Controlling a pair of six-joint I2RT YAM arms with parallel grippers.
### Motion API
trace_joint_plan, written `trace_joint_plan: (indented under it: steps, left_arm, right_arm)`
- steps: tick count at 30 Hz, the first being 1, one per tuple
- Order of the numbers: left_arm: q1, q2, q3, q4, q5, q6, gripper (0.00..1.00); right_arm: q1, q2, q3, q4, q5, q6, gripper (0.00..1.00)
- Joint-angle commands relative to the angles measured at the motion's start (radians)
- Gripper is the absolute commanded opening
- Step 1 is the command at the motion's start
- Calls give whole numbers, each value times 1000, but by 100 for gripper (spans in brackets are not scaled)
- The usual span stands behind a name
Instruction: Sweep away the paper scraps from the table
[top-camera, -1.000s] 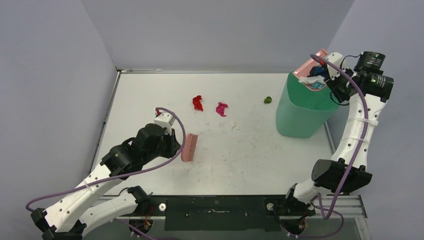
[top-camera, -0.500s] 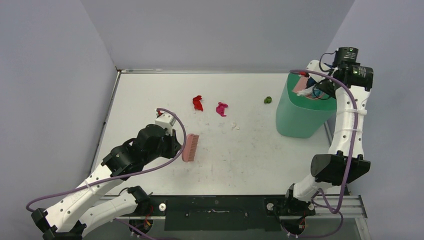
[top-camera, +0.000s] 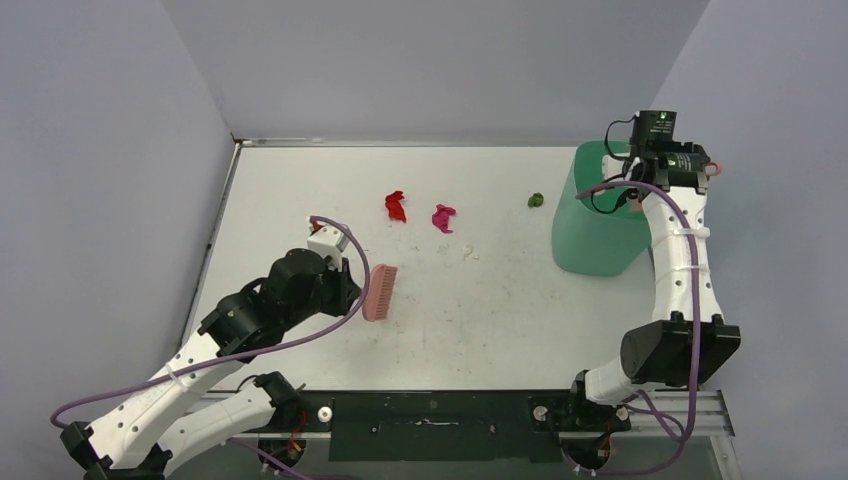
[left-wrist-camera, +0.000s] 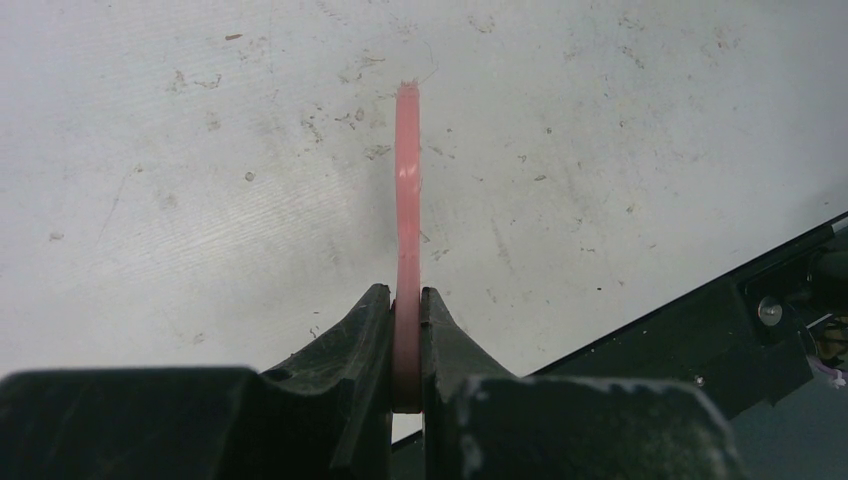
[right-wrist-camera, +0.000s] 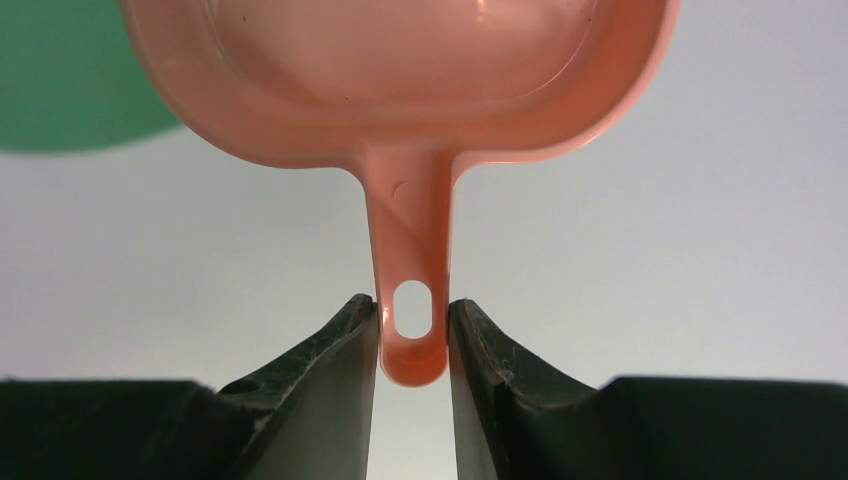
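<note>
Paper scraps lie on the white table (top-camera: 500, 320): a red one (top-camera: 396, 206), a magenta one (top-camera: 442, 217), a green one (top-camera: 536, 200) and small white bits (top-camera: 468, 253). My left gripper (left-wrist-camera: 406, 310) is shut on the handle of the pink brush (top-camera: 378, 293), which is held up above the table, below and left of the scraps. My right gripper (right-wrist-camera: 412, 330) is shut on the handle of the pink dustpan (right-wrist-camera: 400, 70), held high over the green bin (top-camera: 600, 215). In the right wrist view the pan looks empty. From above it is mostly hidden by the wrist.
The green bin stands at the table's right edge, with the green scrap just left of it. A tiny red bit (top-camera: 316, 226) lies by my left wrist. Grey walls enclose the left and back. A black rail (left-wrist-camera: 740, 310) runs along the near edge.
My right wrist has turned and moved left above the bin. The scraps seen earlier in the tilted dustpan no longer show. My left arm and the brush have barely moved.
</note>
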Motion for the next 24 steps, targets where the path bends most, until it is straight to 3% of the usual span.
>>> trace_joint_plan:
  steps: [1,7,15,24]
  left_arm:
    - [7,-2,14,70,11,20,0]
    - [9,1,18,86,12,26,0]
    - [24,80,63,229,36,2,0]
    - [52,472,231,605,159,-154,0]
  right_arm:
    - [0,-76,59,117,99,-142,5]
    - [0,-81,133,68,19,-47,5]
    - [-2,-65,319,25,-199,245,5]
    - [0,-159,312,16,-578,706,5]
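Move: The left hand holds the brush some 18 cm above the table, with the pink scrap about 30 cm ahead and 15 cm to its right. The red scrap lies some 34 cm ahead and 4 cm right of that hand, the white crumbs about 21 cm ahead and 20 cm right. The right hand, holding the emptied dustpan, has the bin's middle about 5 cm ahead, 10 cm left and 22 cm below. Straight up at first, then slightly left, the right hand climbs about 10 cm away from the bin, tipping its fingers upward and raising its left side as it keeps its grip on the dustpan. The left hand hardly stirs, then speeds off right and forward, roughly 11 cm in all with a small rise, carrying the still-gripped brush towards the pink scrap and white crumbs. ##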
